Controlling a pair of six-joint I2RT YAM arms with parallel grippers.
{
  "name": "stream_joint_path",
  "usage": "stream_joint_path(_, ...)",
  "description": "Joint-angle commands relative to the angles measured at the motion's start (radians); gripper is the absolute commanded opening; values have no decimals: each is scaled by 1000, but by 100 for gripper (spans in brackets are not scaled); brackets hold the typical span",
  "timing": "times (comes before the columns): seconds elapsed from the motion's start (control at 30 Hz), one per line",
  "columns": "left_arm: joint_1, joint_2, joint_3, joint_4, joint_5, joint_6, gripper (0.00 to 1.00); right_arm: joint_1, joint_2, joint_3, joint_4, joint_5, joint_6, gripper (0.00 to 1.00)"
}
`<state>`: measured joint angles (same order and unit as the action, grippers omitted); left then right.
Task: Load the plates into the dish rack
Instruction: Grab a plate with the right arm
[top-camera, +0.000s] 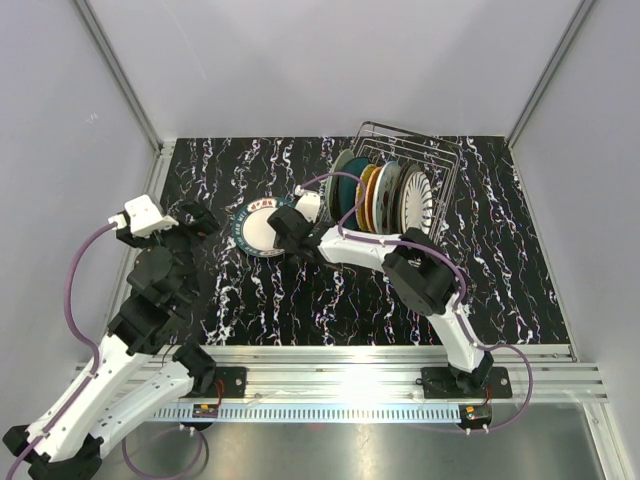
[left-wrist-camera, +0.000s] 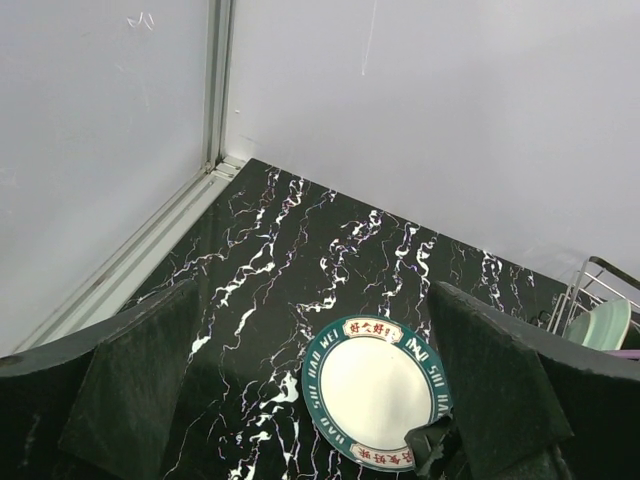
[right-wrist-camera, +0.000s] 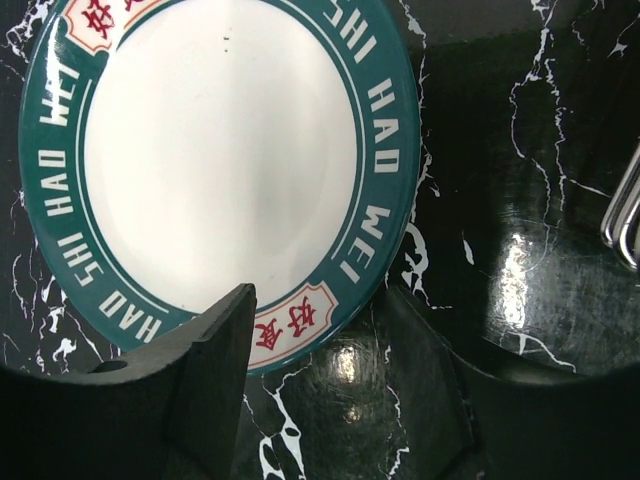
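Observation:
One of the plates (top-camera: 258, 228), white with a teal rim and red characters, lies flat on the black marble table. It fills the right wrist view (right-wrist-camera: 220, 150) and shows in the left wrist view (left-wrist-camera: 378, 390). My right gripper (top-camera: 291, 231) (right-wrist-camera: 320, 300) is open at its right edge, one finger (right-wrist-camera: 215, 350) over the rim and the other beside the plate. Several plates (top-camera: 385, 195) stand upright in the dish rack (top-camera: 445, 160) at the back right. To the left of the flat plate, my left gripper (top-camera: 192, 224) (left-wrist-camera: 315, 290) hovers wide open with nothing in it.
The table (top-camera: 300, 300) is walled by white panels on the left, back and right. A metal rail (top-camera: 380, 360) runs along the near edge. The wire of the rack (right-wrist-camera: 625, 215) shows close on the right of my right gripper.

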<state>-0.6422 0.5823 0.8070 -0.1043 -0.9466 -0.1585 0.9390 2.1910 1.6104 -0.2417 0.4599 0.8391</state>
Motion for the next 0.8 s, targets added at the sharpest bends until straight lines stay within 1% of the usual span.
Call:
stream_joint_path(0.0, -10, -12, 12, 46, 3, -18, 99, 1, 45, 60, -64, 75, 75, 62)
stream_joint_path(0.37, -30, -19, 3, 64, -7, 0, 99, 1, 118, 123, -108, 72, 109, 61)
stream_joint_path(0.47, -31, -21, -2, 66, -8, 7, 99, 3, 128, 132, -108, 69, 107, 55)
stream_joint_path(0.5, -31, -22, -3, 71, -8, 8, 99, 1, 128, 134, -107, 68, 107, 50)
stream_joint_path(0.53, -31, -22, -3, 71, -8, 10, 99, 1, 130, 134, -105, 63, 109, 41)
stream_joint_path(0.57, -31, -22, -6, 71, -8, 11, 99, 1, 127, 134, -103, 60, 109, 41)
stream_joint_path(0.6, -31, -22, -5, 72, -8, 11, 99, 3, 124, 134, -105, 59, 110, 34)
stream_joint_path(0.67, -31, -22, -6, 74, -6, 14, 99, 9, 119, 132, -103, 63, 104, 29)
stream_joint_path(0.77, -31, -21, -6, 77, -9, 17, 99, 21, 110, 131, -107, 77, 94, 25)
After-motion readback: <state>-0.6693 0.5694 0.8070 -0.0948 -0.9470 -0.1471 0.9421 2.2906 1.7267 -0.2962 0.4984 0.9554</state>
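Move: The plate lies flat on the table just past my right fingertips, which straddle its near-right rim. Its middle is about 6 cm ahead of them, 6 cm to the left and 3 cm lower. The pale green plate stands in the dish rack some 14 cm ahead and 10 cm to the right, and the rack's middle is about 14 cm ahead and 22 cm to the right. From my raised left hand the plate's middle is roughly 18 cm ahead, 12 cm to the right and 34 cm below. I ease my right hand down about 2 cm over the plate's near-right rim, creeping a little forward and left. Then I close the fingers from over half open to about a quarter, one over the plate's edge and one outside it, pinching the rim. As they close I nudge another half centimetre forward and left, come up about half a centimetre, and swing the wrist some 5 degrees clockwise. ##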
